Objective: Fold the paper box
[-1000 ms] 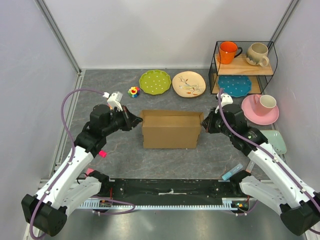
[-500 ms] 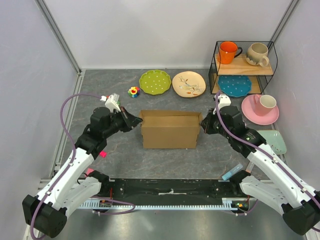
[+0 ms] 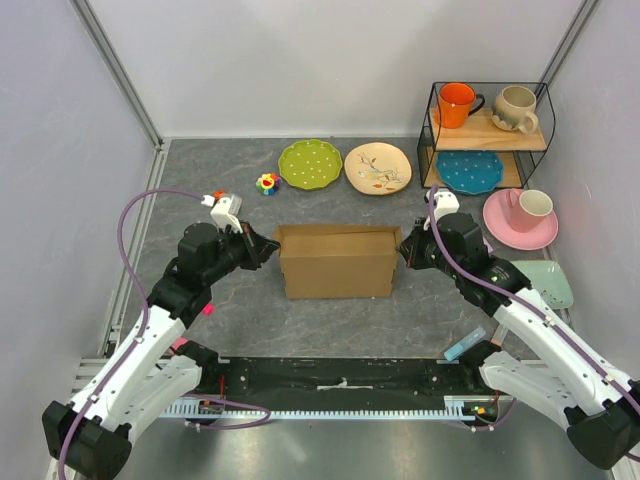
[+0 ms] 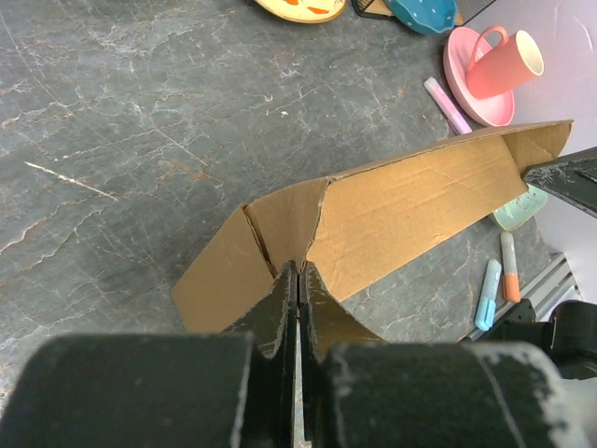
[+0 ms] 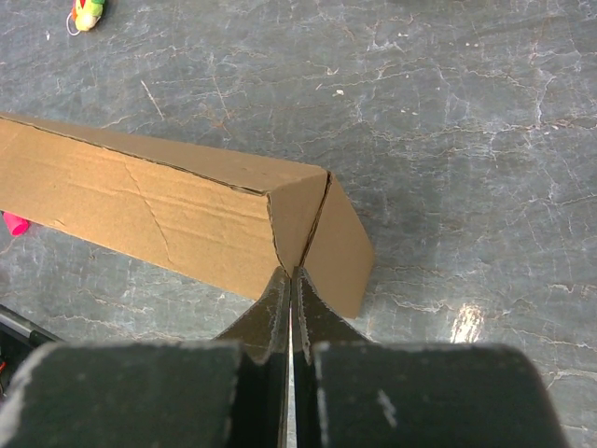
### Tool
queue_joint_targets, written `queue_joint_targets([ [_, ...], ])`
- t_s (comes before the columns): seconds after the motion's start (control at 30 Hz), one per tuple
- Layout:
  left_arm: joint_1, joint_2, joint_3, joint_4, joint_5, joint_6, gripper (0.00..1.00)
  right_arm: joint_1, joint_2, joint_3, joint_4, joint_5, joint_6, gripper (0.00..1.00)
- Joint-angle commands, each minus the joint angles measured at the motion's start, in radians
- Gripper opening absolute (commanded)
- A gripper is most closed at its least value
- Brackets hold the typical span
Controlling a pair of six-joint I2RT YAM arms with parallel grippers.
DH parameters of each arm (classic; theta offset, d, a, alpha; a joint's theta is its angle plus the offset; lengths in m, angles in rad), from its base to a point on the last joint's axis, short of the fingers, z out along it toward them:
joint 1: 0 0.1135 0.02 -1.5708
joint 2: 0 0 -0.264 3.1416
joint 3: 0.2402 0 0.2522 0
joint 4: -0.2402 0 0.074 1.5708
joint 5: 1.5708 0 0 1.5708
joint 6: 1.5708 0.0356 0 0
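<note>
The paper box (image 3: 338, 265) stands in the middle of the grey table as a brown cardboard sheet folded up into a long upright wall with end flaps bent in. My left gripper (image 3: 272, 246) is shut, its tips against the left end. In the left wrist view the left gripper (image 4: 298, 271) touches the crease between two flaps of the paper box (image 4: 420, 210). My right gripper (image 3: 403, 249) is shut at the right end. In the right wrist view the right gripper (image 5: 291, 273) presses on the flap crease of the paper box (image 5: 140, 201). Nothing sits between either pair of jaws.
Behind the box lie a green plate (image 3: 310, 163), a beige plate (image 3: 377, 167) and a small toy (image 3: 267, 183). A wire shelf (image 3: 487, 135) with mugs and a blue plate stands back right, a pink cup on a saucer (image 3: 522, 215) beside it. A marker (image 3: 465, 345) lies near the right base.
The box has slid a little to the left. Both grippers hardly moved, staying at the box's ends.
</note>
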Motion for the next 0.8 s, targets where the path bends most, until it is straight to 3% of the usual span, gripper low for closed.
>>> queue_joint_targets([
  [0.0,-0.002,-0.005,-0.02,0.064,0.005,0.073,0.02,0.009,0.018,-0.041,-0.119,-0.001,-0.011,0.0],
  [0.23,-0.008,-0.024,-0.105,0.126,0.052,0.032,0.02,0.025,0.018,-0.054,-0.116,0.003,0.001,0.0],
  [0.47,-0.054,-0.146,-0.229,0.147,0.005,0.068,0.02,0.043,-0.028,-0.107,-0.093,0.013,0.067,0.0],
  [0.63,-0.056,-0.167,-0.211,0.112,-0.02,0.107,0.02,0.042,-0.05,-0.052,-0.108,0.068,0.07,0.22],
  [0.77,-0.056,-0.147,-0.18,0.089,-0.027,0.145,0.02,0.043,-0.039,0.01,-0.115,0.1,0.064,0.3],
])
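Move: Each hand already has its closed fingertips at a front corner of the half-shut lid. The box's middle lies about 14 cm right, 4 ahead and 10 below the left hand; from the right hand it is about 14 cm left, 4 ahead and 9 below. The pink block is some 18 cm left and 8 back from the left hand; the blue marker is roughly 16 cm right and 18 back from the right hand. Still at the lid's left front corner with shut fingers, the left hand barely shifts at first, then draws it back towards the base and a little down, about 2 cm, its fingers tipping up some 10 degrees. The right hand waits at the other corner, then eases back about 1 cm and opens its fingers roughly a quarter, ending its pinch. ##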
